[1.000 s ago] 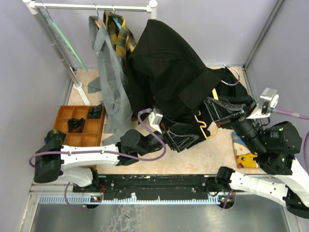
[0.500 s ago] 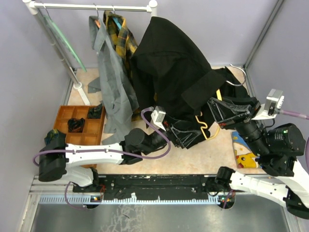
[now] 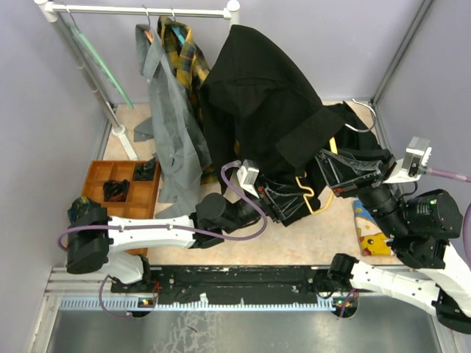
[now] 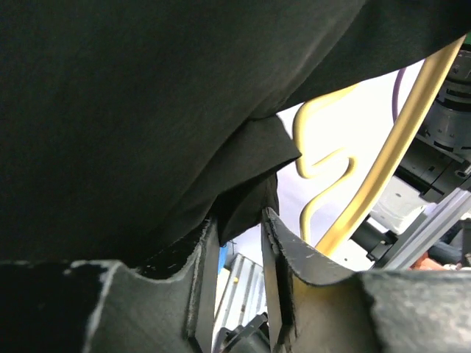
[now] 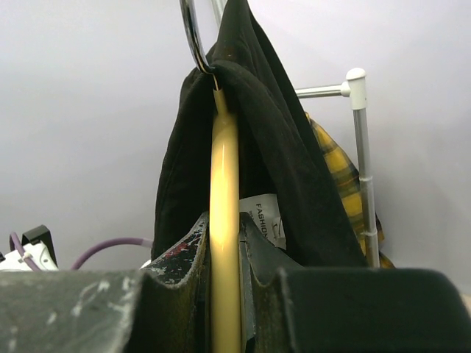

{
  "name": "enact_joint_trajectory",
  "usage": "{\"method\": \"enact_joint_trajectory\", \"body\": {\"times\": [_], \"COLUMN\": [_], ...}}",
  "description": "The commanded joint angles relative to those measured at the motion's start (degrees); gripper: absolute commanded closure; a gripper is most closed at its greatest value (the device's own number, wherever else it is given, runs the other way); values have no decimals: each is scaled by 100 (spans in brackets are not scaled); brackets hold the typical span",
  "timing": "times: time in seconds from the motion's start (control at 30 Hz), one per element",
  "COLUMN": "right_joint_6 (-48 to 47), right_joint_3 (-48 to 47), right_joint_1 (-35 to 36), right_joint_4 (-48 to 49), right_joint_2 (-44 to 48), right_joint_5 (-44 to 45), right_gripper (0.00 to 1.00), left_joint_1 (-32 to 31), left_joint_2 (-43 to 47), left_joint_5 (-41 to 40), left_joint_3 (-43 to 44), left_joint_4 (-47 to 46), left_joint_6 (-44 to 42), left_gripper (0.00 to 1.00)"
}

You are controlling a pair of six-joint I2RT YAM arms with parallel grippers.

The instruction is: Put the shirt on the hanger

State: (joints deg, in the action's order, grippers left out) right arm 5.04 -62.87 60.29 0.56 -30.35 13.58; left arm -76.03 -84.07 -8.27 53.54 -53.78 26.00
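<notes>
The black shirt (image 3: 257, 95) hangs draped over the yellow hanger (image 3: 310, 193), whose silver hook (image 3: 366, 118) sticks out at the right. My right gripper (image 3: 327, 168) is shut on the hanger's bar (image 5: 224, 184). In the right wrist view the shirt (image 5: 287, 147) folds over the bar, and its white label (image 5: 266, 217) shows beside my fingers. My left gripper (image 3: 283, 204) sits under the shirt's lower edge. In the left wrist view a fold of the shirt (image 4: 250, 191) dips between the fingertips (image 4: 208, 243). The jaws are narrowed with a gap still showing, and the hanger (image 4: 383, 162) is to the right.
A clothes rail (image 3: 140, 10) at the back holds a grey garment (image 3: 173, 140), a yellow-and-black plaid shirt (image 3: 184, 51) and a pale green hanger (image 3: 103, 66). An orange compartment tray (image 3: 99, 176) lies at the left. A colourful cloth (image 3: 368, 228) lies under the right arm.
My left gripper slid right, up under the shirt's hem, and its jaws narrowed around a fold. The right gripper shifted slightly with the hanger, then held still.
</notes>
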Motion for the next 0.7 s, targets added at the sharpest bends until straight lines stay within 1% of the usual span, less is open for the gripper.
{"method": "enact_joint_trajectory", "body": {"times": [0.0,0.07,0.17,0.3,0.4,0.5,0.67], "right_joint_6": [73,75,61,69,90,119,292], "right_joint_3": [-47,-19,57,278,450,531,819], "right_joint_1": [-25,-26,-26,-22,-26,-25,-26], "right_joint_4": [667,652,639,761,899,913,1232], "right_joint_2": [129,158,238,429,545,588,619], "right_joint_5": [-60,-21,105,447,654,859,1201], "right_gripper": [100,100,100,100,100,100,100], "left_joint_1": [-4,0,0,0,-2,-7,-9], "left_joint_2": [41,78,175,359,498,630,616], "left_joint_5": [18,11,-5,-137,-199,-292,-258], "left_joint_3": [87,42,-28,-239,-443,-734,-781], "left_joint_4": [-375,-388,-296,31,444,665,1201], "left_joint_6": [34,37,44,58,65,228,350], "left_gripper": [71,84,100,100,100,100,100]}}
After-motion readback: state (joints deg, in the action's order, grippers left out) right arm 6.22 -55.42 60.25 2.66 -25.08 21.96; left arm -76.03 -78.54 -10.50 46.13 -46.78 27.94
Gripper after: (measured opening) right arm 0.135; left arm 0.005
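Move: Right between the left hand's half-open fingertips lies the shirt edge, about 1 cm ahead and 2 cm to the right, at the same height. The hanger's bare end sits some 5 cm to that hand's right and 1 cm back, also about level in height. The shirt's main drape hangs roughly 15 cm ahead and 6 cm left. From the right hand, which holds the yellow hanger, the shirt edge is around 5 cm left, level forward and 17 cm below. Closing fully on the shirt edge, the left fingers pinch the black cloth while that hand barely shifts. The left hand then draws down about 5 cm and a little left, away from the hanger's bare end, tilting slightly. Keeping its grip on the hanger, the right hand sinks some 3 cm, easing right and then forward with a slight clockwise turn. ##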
